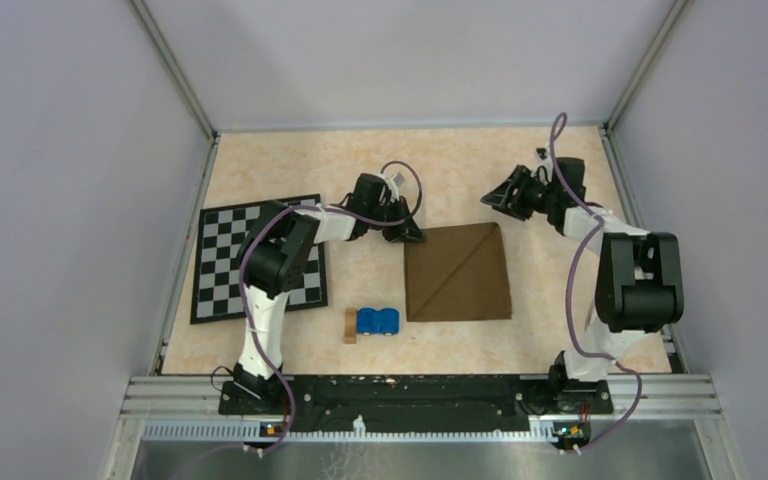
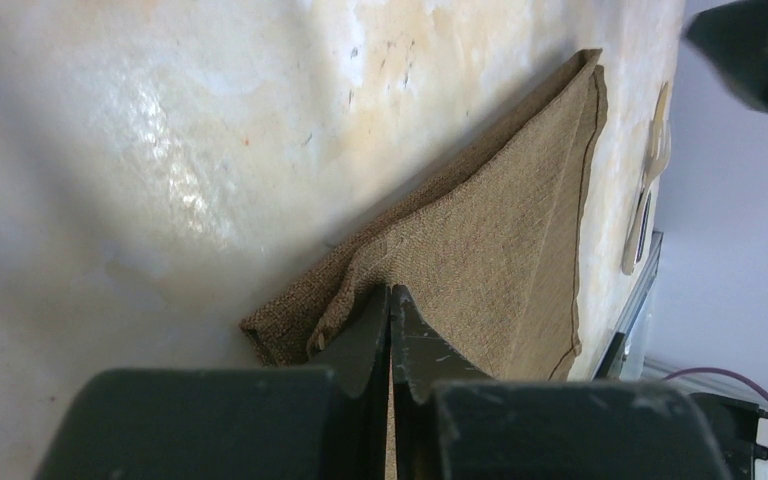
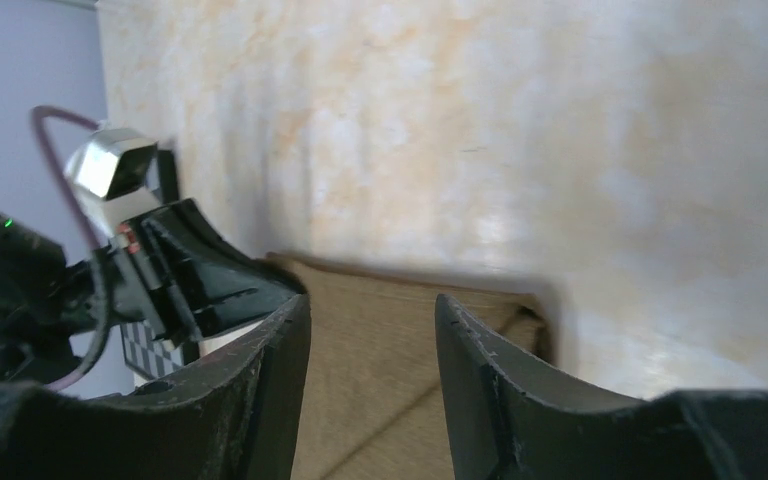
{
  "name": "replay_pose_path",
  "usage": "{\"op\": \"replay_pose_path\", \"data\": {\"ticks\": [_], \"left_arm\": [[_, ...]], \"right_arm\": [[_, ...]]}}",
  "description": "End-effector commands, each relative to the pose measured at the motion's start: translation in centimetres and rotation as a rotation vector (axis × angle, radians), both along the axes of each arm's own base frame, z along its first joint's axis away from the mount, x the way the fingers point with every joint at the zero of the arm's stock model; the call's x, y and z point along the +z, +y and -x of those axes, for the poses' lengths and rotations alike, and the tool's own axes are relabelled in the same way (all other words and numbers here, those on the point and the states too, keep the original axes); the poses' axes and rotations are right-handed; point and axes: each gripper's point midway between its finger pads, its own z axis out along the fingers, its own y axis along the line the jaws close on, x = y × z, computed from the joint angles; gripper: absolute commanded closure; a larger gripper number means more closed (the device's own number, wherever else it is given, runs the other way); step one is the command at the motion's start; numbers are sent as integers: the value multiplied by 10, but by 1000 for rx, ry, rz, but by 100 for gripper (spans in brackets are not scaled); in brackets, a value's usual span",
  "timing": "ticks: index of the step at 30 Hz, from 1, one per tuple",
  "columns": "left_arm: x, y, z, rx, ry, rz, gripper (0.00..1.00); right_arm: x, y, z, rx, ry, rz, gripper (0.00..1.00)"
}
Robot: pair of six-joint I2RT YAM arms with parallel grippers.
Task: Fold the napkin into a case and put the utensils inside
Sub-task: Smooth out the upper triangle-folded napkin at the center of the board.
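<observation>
The dark brown napkin (image 1: 457, 272) lies flat mid-table, roughly square, with a diagonal fold line across it. My left gripper (image 1: 407, 235) is at its far left corner. In the left wrist view its jaws (image 2: 390, 292) are pressed together on the raised upper layer of the napkin (image 2: 490, 250). My right gripper (image 1: 495, 200) hovers open just beyond the far right corner; nothing is between its fingers (image 3: 372, 300), and the napkin (image 3: 380, 350) lies below them. A pale fork-like utensil (image 2: 652, 170) lies past the napkin by the table's right edge. No finished case shows.
A black-and-white checkered mat (image 1: 258, 258) lies at the left under the left arm. A blue object (image 1: 377, 321) and a small tan wooden block (image 1: 350, 325) sit near the front, left of the napkin. Grey walls (image 1: 80, 200) enclose the table.
</observation>
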Motion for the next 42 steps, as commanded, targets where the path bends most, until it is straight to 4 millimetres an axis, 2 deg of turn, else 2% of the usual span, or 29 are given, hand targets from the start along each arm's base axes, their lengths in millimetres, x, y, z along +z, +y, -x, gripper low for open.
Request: {"op": "replay_pose_path", "data": {"ticks": [1,4,7,10,16,21,25,29,32,36,39,42], "left_arm": [[39,-3,10,-67,-17,28,83],[65,-6,5,-75,-61,60,79],[69,-4,-4,-56,-93,38,79],[55,-2,-10,-37,-73,11,85],[9,9,-18,8,-30,-78,90],[-29,30,-31,53,-7,-164,94],[-48,37,-37,57,-21,-211,95],[-59,32,-46,29,-11,-218,95],[-49,26,-61,20,-47,-214,95],[-9,19,-70,1,-96,-176,88],[31,16,-61,-17,-131,-126,71],[61,19,-40,-32,-142,-78,59]], "right_arm": [[7,55,22,135,-16,-75,51],[4,74,28,168,-7,-175,52],[0,81,31,191,-2,-213,52],[-9,84,34,214,15,-210,52],[-36,83,35,216,53,-200,53],[-71,64,28,155,95,-159,53],[-82,43,18,85,100,-140,53],[-85,36,4,72,82,-99,53],[-81,33,-8,87,69,-63,53],[-62,27,-21,96,53,17,53],[-30,29,-19,113,30,80,51],[-11,48,0,158,15,85,50]]}}
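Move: The left hand's shut fingertips are on the napkin near its far left corner, which lies about 2 cm ahead and 4 cm to the left; the napkin's middle is some 9 cm back and 9 cm right. A blue toy car stands about 21 cm back and 11 cm left. From the right hand, hovering some 7 cm up, the napkin's middle is roughly 13 cm back and 8 cm left; its far right corner is about 1 cm back and 2 cm right. Leftward and a little back swings the right hand, about 8 cm, sinking to the napkin inside its far edge, then it sweeps forward some 5 cm and back to the right, fingers half open. The left hand lifts about 3 cm, comes down again near its corner and strokes forward roughly 6 cm with nearly shut fingers, which finally open as it begins to rise. ##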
